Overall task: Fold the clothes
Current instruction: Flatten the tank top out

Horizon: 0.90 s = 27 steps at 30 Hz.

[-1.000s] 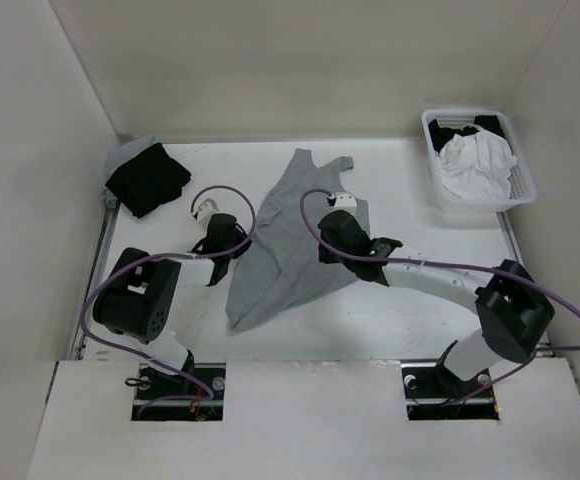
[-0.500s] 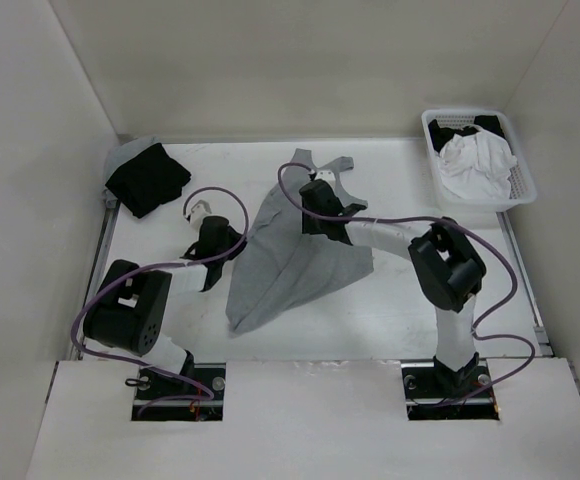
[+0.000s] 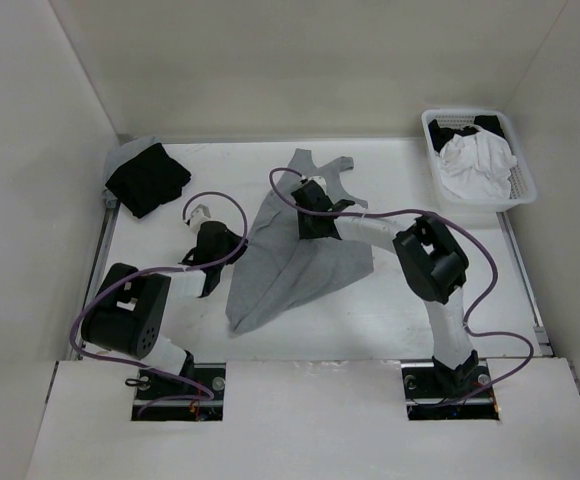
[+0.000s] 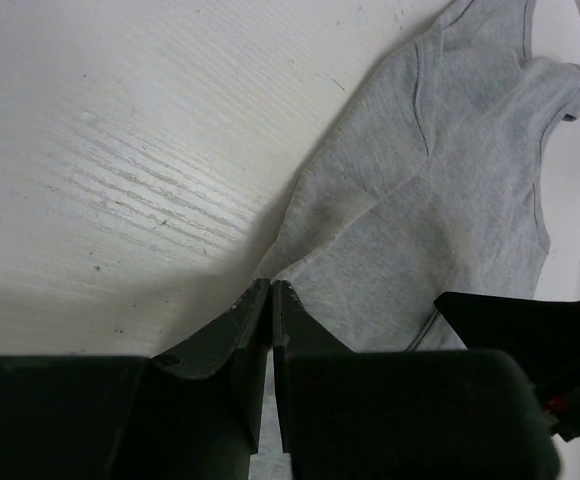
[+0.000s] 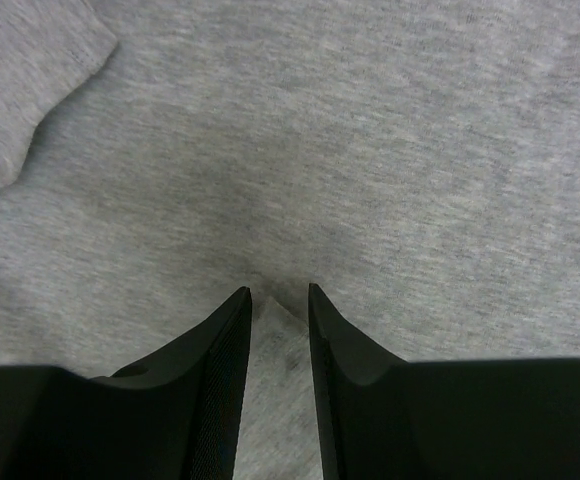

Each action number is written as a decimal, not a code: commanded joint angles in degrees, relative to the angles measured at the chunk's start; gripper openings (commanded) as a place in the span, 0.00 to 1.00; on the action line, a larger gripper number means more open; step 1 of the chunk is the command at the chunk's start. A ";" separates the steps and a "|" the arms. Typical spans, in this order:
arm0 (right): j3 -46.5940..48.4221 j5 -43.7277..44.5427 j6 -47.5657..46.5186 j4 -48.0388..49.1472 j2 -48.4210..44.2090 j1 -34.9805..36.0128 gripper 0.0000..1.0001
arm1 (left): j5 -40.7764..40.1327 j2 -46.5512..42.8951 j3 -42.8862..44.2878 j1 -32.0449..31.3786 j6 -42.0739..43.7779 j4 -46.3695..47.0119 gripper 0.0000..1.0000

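Observation:
The clothes, a grey tank top [image 3: 290, 260], lie rumpled mid-table, straps toward the back and a narrow end toward the front. My left gripper [image 3: 236, 248] is at the left edge of the clothes. In the left wrist view the left gripper [image 4: 270, 283] is shut, with the raised edge of the grey fabric [image 4: 450, 180] coming to a point at its tips. My right gripper [image 3: 306, 205] rests on the upper part, just below the straps. Seen from its wrist, the right gripper [image 5: 278, 290] is open, pressed onto the cloth [image 5: 370, 150], with a small ridge of fabric between its fingers.
A white basket [image 3: 518, 192] at the back right holds a white garment [image 3: 475, 165] and a black one. A folded black garment [image 3: 148, 178] lies on a grey piece at the back left. White walls enclose the table on three sides.
My right arm came down onto the cloth just below the straps and its jaws opened. The left gripper stayed shut at the left edge, shifting slightly.

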 commanded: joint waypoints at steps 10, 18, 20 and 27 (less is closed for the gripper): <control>0.03 3.51 1.78 -0.32 -3.10 0.84 0.18 | 3.20 1.15 -0.90 1.06 -2.28 5.71 0.05; -4.45 5.45 3.00 1.61 -7.67 1.98 0.09 | 3.02 1.33 -0.90 1.41 -2.28 5.71 0.05; -6.99 6.59 3.44 3.10 -9.95 2.50 0.08 | 2.94 1.42 -0.90 1.50 -2.28 5.71 0.05; -14.73 7.30 4.50 5.83 -15.24 4.35 0.14 | 2.85 2.12 -0.46 1.59 -2.28 5.71 0.05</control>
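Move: The right fingers stand part-open around a small ridge in the tank top's upper body, right at their tips and about 1 cm below. From that hand, the flap corner lies some 5 cm ahead and 5 cm left, the left strap about 15 cm ahead and 2 cm left, and the right strap 13 cm ahead and 8 cm right. From the left hand, already pinching the left edge, the ridge is about 5 cm ahead and 16 cm right. The right fingertips close on the small ridge of grey cloth under them, pinching it almost in place. Only then does the hand draw back about 3.5 cm from the straps, rising some 3 cm and drifting 2 cm right as it goes, the pinch kept. The left hand stays put with its shut fingers still on the left edge, rolling only very slightly. ##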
